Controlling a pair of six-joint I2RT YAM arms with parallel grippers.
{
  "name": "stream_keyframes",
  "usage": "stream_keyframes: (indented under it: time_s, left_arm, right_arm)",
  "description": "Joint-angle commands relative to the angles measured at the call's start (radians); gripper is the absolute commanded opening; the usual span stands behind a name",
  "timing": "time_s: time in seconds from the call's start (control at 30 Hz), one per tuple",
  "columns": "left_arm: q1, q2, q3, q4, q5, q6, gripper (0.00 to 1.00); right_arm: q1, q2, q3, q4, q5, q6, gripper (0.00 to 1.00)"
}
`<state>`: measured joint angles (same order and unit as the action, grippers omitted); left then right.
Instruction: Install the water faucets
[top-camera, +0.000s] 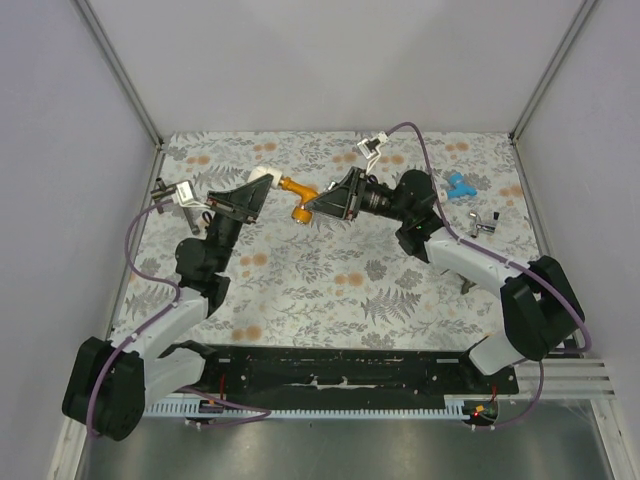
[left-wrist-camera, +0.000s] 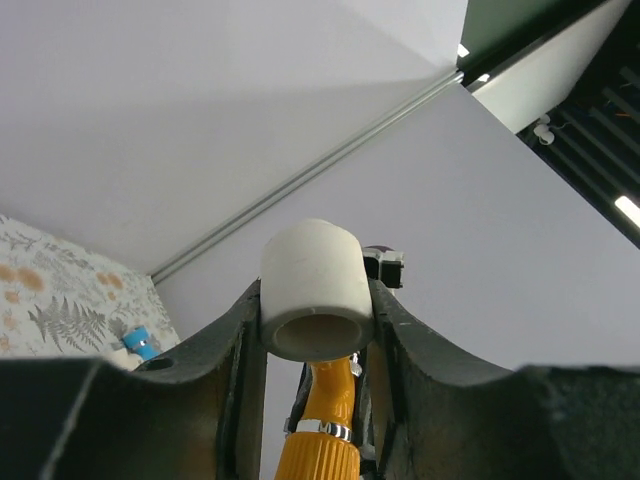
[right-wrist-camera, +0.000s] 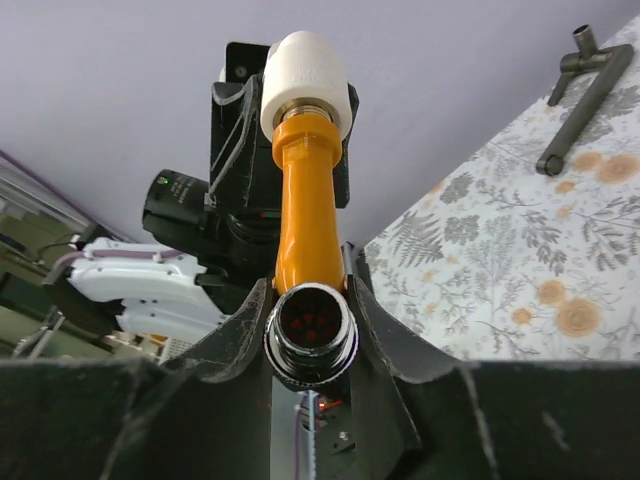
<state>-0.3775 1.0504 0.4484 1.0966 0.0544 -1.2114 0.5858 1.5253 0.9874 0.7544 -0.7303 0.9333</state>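
Observation:
An orange water faucet (top-camera: 296, 192) hangs in the air above the back middle of the table, held from both ends. My left gripper (top-camera: 258, 184) is shut on its white ring-shaped end fitting (left-wrist-camera: 310, 290), and the orange body (left-wrist-camera: 322, 435) runs away below it between the jaws. My right gripper (top-camera: 320, 204) is shut on the faucet's chrome threaded end (right-wrist-camera: 310, 336). In the right wrist view the orange body (right-wrist-camera: 308, 215) rises from there to the white fitting (right-wrist-camera: 305, 68), with the left gripper's dark fingers (right-wrist-camera: 232, 120) behind it.
A blue faucet (top-camera: 459, 184) lies at the back right of the flower-patterned table (top-camera: 330, 280), and shows small in the left wrist view (left-wrist-camera: 140, 343). A dark metal lever handle (top-camera: 482, 224) lies beside it (right-wrist-camera: 580, 85). White walls close off the back and both sides.

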Motion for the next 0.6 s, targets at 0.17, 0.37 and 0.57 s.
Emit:
stream_keyframes:
  time_s: [0.17,0.37,0.57]
  left_arm:
    - [-0.011,-0.196,0.114,-0.379,-0.175,0.239,0.02]
    - [-0.015,-0.251,0.268,-0.834,-0.295,0.346,0.02]
    - [-0.031,-0.181,0.447,-1.182,-0.338,0.346,0.02]
  right_arm:
    - [-0.017,-0.054,0.022,-0.161,0.153,-0.211,0.58]
    - [-0.014,-0.157,-0.05,-0.262,0.288,-0.69,0.73]
    - [0.038,-0.244,-0.18,-0.164,0.322,-1.195,0.79]
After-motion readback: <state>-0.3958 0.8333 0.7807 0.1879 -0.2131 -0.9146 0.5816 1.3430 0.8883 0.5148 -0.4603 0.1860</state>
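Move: The joined faucet's orange body lies some 7 cm to the right of the left hand and 3 cm back, the left fingers gripping its white connector. From the right hand, which pinches its chrome spout end, the faucet's middle is about 4 cm to the left, neither ahead nor back, and the white connector some 10 cm left and 3 cm ahead. A grey metal tap lies on the table about 22 cm left of the left hand, 7 cm farther out. Right fingers open, freeing the faucet, and withdraw right and forward; left hand carries it about 5 cm left. ##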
